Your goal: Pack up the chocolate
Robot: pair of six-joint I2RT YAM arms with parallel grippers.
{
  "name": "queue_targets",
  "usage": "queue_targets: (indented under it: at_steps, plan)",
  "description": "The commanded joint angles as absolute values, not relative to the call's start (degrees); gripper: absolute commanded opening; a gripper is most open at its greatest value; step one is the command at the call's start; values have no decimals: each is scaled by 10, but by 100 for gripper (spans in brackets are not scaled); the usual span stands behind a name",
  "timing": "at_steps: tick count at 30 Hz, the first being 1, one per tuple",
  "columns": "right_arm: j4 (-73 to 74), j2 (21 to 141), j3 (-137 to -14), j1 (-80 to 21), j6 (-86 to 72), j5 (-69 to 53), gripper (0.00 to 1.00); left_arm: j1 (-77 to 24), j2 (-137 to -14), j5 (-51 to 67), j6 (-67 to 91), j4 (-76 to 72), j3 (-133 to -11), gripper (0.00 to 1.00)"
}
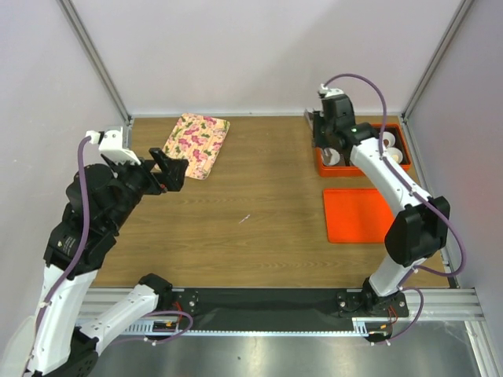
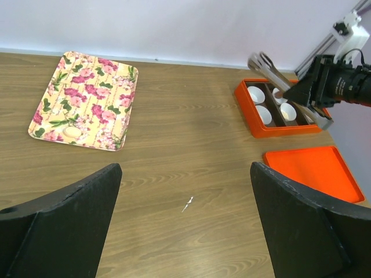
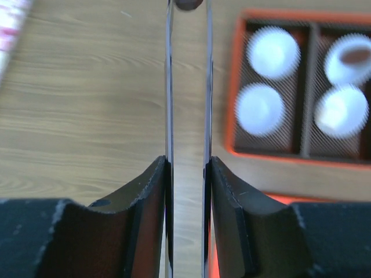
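Note:
My right gripper [image 3: 188, 165] is shut on a pair of metal tongs [image 3: 169, 87]. At the tongs' far tip, a small dark brown chocolate [image 3: 188, 3] is pinched over the wood, left of the orange box [image 3: 232, 87]. The box holds white paper cups [image 3: 272, 51]; the back right cup has a brown chocolate [image 3: 353, 55] in it. In the top view the right gripper [image 1: 326, 140] hovers at the box's [image 1: 397, 166] left end. My left gripper [image 1: 169, 171] is open and holds nothing above the table's left side, its fingers [image 2: 64, 220] wide apart.
A flowered tray [image 1: 196, 144] lies at the back left, with a pale lump [image 2: 72, 132] near the middle of its near edge. A flat orange lid [image 1: 357, 214] lies in front of the box. A tiny white scrap [image 1: 244, 218] lies mid-table. Frame posts and walls close in the sides.

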State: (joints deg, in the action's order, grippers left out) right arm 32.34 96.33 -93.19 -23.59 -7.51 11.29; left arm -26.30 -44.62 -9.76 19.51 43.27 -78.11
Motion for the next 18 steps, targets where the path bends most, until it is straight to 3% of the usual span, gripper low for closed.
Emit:
queue_targets:
  at_steps: [1,10,18]
  plan:
    - [352,927,-918,-191,-88,76,35,-258,-450,-84,195,411,-777,100]
    - [383,959,-935,-119,-91,47,35,-258,-454,-78,200,397,-758,100]
    - [358,1003,-941,-114,-90,71,36,-258,-457,-80,198,391,-749,100]
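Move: The right hand still grips the tongs, with a brown chocolate at their tips. The empty far-left paper cup of the box lies about 17 cm ahead, 10 cm to the right and 25 cm below this hand. The near-left cup is some 8 cm nearer than it; the far-middle cup, with its brown chocolate, is 11 cm farther right. From the left hand the far-left cup is about 40 cm ahead, 46 cm right and 41 cm below. Right hand carries the gripped tongs about 8 cm right, sinking 5 cm and tipping down, toward the far-left cup. ##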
